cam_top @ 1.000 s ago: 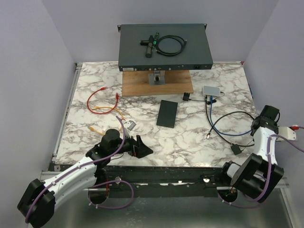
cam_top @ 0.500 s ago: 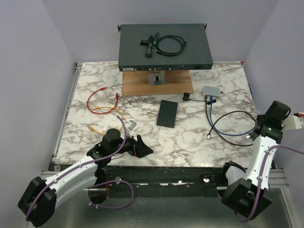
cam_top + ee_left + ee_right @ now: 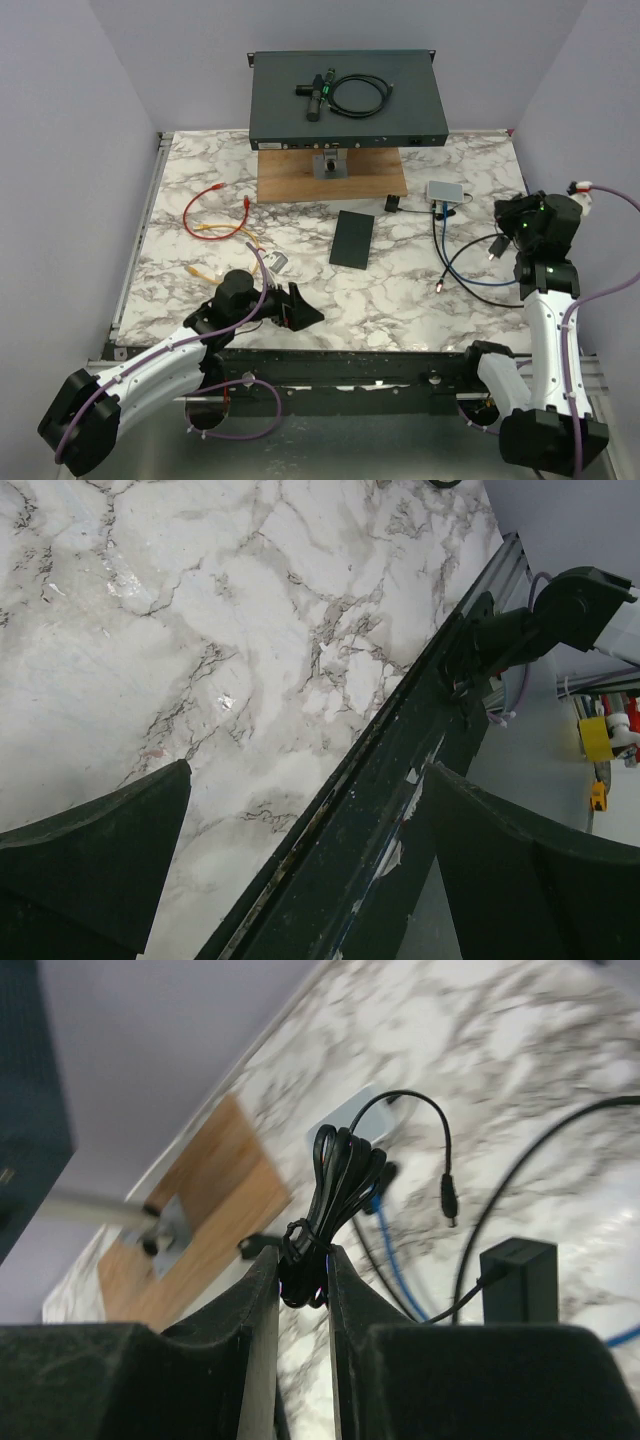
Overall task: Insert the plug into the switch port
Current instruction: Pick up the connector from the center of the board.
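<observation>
The switch [image 3: 345, 100] is a dark grey box on a stand at the back, with its ports along the front face; its corner [image 3: 30, 1080] shows at the left of the right wrist view. My right gripper [image 3: 505, 237] hangs over the table's right side, shut on a tied bundle of black cable [image 3: 335, 1185]. A thin lead leaves the bundle and ends in a small black plug [image 3: 449, 1197] hanging free. A black adapter block [image 3: 518, 1270] hangs just right of the fingers. My left gripper [image 3: 305, 310] rests open and empty at the near table edge [image 3: 308, 770].
A wooden board [image 3: 330, 175] lies under the switch stand. Near it are a grey hub [image 3: 446, 190] with a blue cable [image 3: 480, 280], a black slab [image 3: 352, 238], and red and orange cables [image 3: 215, 215] at the left. A loose cable end [image 3: 440, 284] lies on the marble.
My right arm has swung up and inward from the table's right edge, carrying the cable bundle and lifting the adapter off the marble. The left arm has not moved.
</observation>
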Robot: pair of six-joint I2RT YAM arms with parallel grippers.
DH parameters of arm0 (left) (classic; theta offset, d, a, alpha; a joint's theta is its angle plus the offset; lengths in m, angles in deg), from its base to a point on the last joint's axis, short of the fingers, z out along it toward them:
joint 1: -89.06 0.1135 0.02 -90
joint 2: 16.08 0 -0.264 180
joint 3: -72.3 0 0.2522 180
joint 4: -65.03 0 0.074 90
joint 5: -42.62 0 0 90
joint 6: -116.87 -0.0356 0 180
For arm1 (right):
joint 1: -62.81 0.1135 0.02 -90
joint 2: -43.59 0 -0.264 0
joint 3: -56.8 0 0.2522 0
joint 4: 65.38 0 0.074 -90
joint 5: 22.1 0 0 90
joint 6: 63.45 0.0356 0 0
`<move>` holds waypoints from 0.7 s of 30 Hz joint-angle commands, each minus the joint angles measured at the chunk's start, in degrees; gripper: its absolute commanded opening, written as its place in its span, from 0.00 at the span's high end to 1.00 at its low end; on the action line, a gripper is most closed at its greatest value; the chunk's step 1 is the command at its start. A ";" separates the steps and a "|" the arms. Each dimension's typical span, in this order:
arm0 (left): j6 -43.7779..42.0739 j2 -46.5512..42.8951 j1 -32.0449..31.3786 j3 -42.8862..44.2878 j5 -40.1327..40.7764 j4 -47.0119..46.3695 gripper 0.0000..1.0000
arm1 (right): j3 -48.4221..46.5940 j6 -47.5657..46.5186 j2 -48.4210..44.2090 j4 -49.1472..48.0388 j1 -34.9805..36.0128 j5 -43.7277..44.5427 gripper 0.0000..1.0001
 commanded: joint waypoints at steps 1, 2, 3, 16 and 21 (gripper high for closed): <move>-0.58 0.39 -0.09 2.10 0.65 -1.01 0.02 | -0.10 -6.82 0.28 -7.84 9.87 -3.72 0.99; -0.42 0.43 -0.13 2.87 0.49 -0.66 0.01 | 0.35 -7.93 0.47 -8.95 12.74 -3.40 0.99; 0.02 0.32 -0.09 3.83 0.38 0.11 0.02 | 0.95 -9.24 0.65 -9.76 15.11 -2.58 0.99; 5.88 -8.92 -0.09 12.45 2.55 12.66 0.01 | 2.24 -21.55 9.26 -15.09 46.23 1.09 0.99; 5.36 -13.70 -0.09 16.02 3.84 18.18 0.02 | 3.11 -23.90 9.11 -19.05 51.32 -8.74 0.99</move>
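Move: The right hand already holds the coiled black cable, with its small power block hanging below. The black box it is carried towards lies about 34 cm to its left, 3 cm farther out and some 24 cm below. On the table, the black adapter is roughly 24 cm left and 13 cm ahead, the white box 11 cm left and 16 cm ahead. From the empty left hand, the coiled cable is about 42 cm right, 17 cm ahead and 14 cm higher. Keeping its pinch on the coiled black cable, the right hand sweeps fast to the left, some 27 cm, in towards the black box. It turns about 60 degrees counter-clockwise on the way and, after a slight rise, sinks about 5 cm. The open left hand lifts about 10 cm, almost straight up, its fingers tipping up a little. ##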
